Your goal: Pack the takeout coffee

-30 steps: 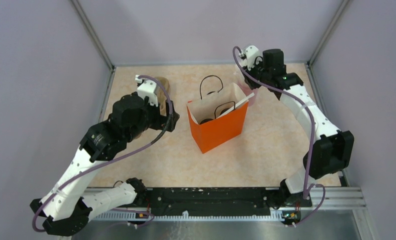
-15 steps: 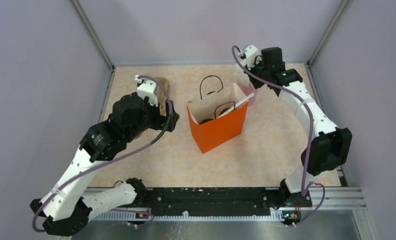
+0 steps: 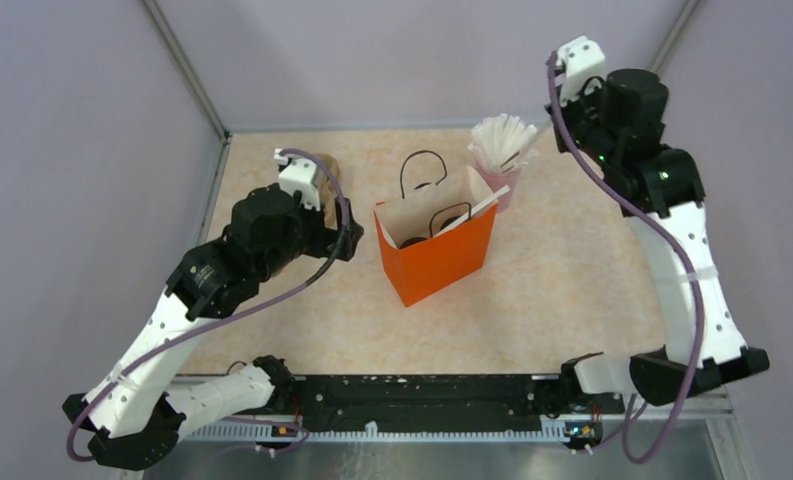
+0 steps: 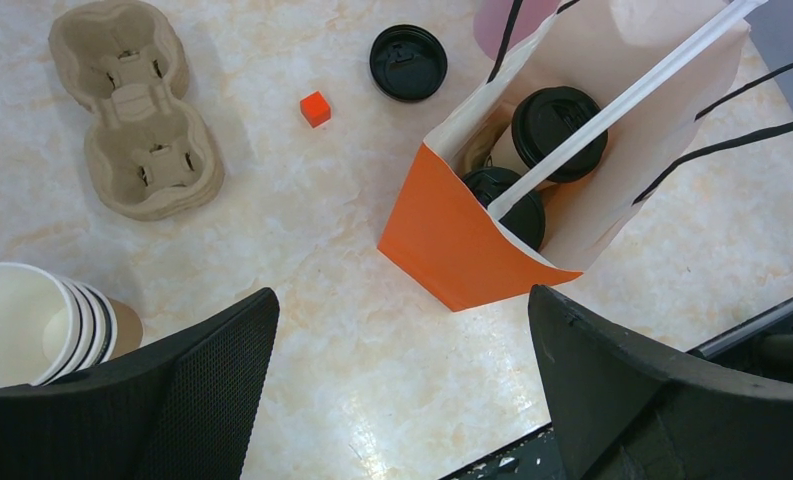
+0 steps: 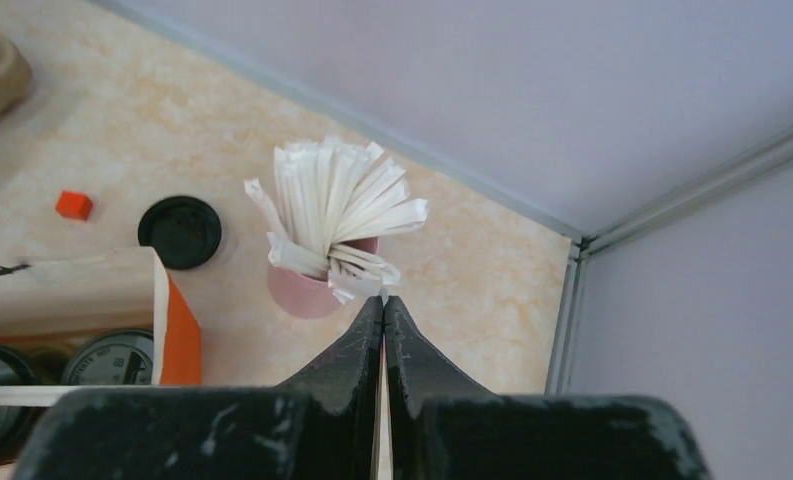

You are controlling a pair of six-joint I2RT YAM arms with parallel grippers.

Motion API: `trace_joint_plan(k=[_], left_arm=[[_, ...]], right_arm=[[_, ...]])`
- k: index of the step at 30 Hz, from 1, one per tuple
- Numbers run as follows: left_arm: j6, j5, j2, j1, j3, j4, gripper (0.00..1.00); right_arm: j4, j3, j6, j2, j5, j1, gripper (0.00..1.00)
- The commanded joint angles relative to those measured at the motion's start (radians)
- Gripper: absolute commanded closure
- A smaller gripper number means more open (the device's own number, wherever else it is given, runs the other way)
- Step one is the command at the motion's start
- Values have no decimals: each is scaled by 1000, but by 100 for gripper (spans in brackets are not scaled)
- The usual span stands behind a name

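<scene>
Two takeout coffee cups with black lids (image 4: 559,120) (image 4: 502,195) stand inside the open orange bag (image 3: 437,255). A long white straw (image 4: 622,100) leans across them. My left gripper (image 4: 402,370) hovers wide open over bare table, left of the bag, with nothing between its fingers. My right gripper (image 5: 383,300) is raised above and just right of the pink cup of straws (image 5: 312,290). Its jaws are pressed together, and a thin white straw end pokes out at their tip.
A loose black lid (image 4: 408,62) and a small red cube (image 4: 315,108) lie behind the bag. A pulp cup carrier (image 4: 137,110) and a stack of lidless cream cups (image 4: 32,325) sit at the left. Walls close the back and sides.
The right gripper closed at the straw cup, then the arm rose and swung back to the right, uncovering the straws. The left arm barely moved.
</scene>
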Motion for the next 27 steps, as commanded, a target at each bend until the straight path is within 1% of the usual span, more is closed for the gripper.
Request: trace_joint_plan(k=[1,5,10,13,15,18,20,23,27], left_arm=[[3,12,7,3,4,63,1],[7,18,23,3,16,68,1],[26,27,39,2,27,81,1],[32,35,46,3,29,89,1],[35,38,53,3,32,93,1],[46,42,60,3,42,96,1],[53,42,62,3,43,96,1],[52,42,62,3,42,100,1],[38,53,56,4,30,109,1]], right_arm=[[6,73,86,-121,40,-8,100],[-23,130,156,-180,-14,-9,100],[-56,212,250,-224,-130,-8,100],[-70,258,315,-230,-197,-9,100],[-86,282,389,-228,-240,-9,100],[-109,290,462,-227,-315,-10,100],[-127,277,520,-233,-360,-9,100],[-81,173,587,-277,-460,-9,100],[-10,50,656,-347,-469,-9,100]])
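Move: The straw already pinched in the right gripper is bound for the orange bag, whose middle lies about 19 cm left of that hand, 9 cm back and some 29 cm below. The pink cup of straws stands about 6 cm ahead, 5 cm left and 33 cm below; the loose black lid is level fore and aft, 18 cm left and 38 cm down. From the left gripper the bag is about 6 cm ahead, 16 cm right and 21 cm below. Keep the right gripper shut on the straw and draw it back about 16 cm, away from the pink cup, climbing some 15 cm before sinking a little and swinging left. As it travels, roll its left side up nearly 40 degrees and turn it slightly counter-clockwise. Ease the open left gripper about 2 cm right and forward towards the bag. ##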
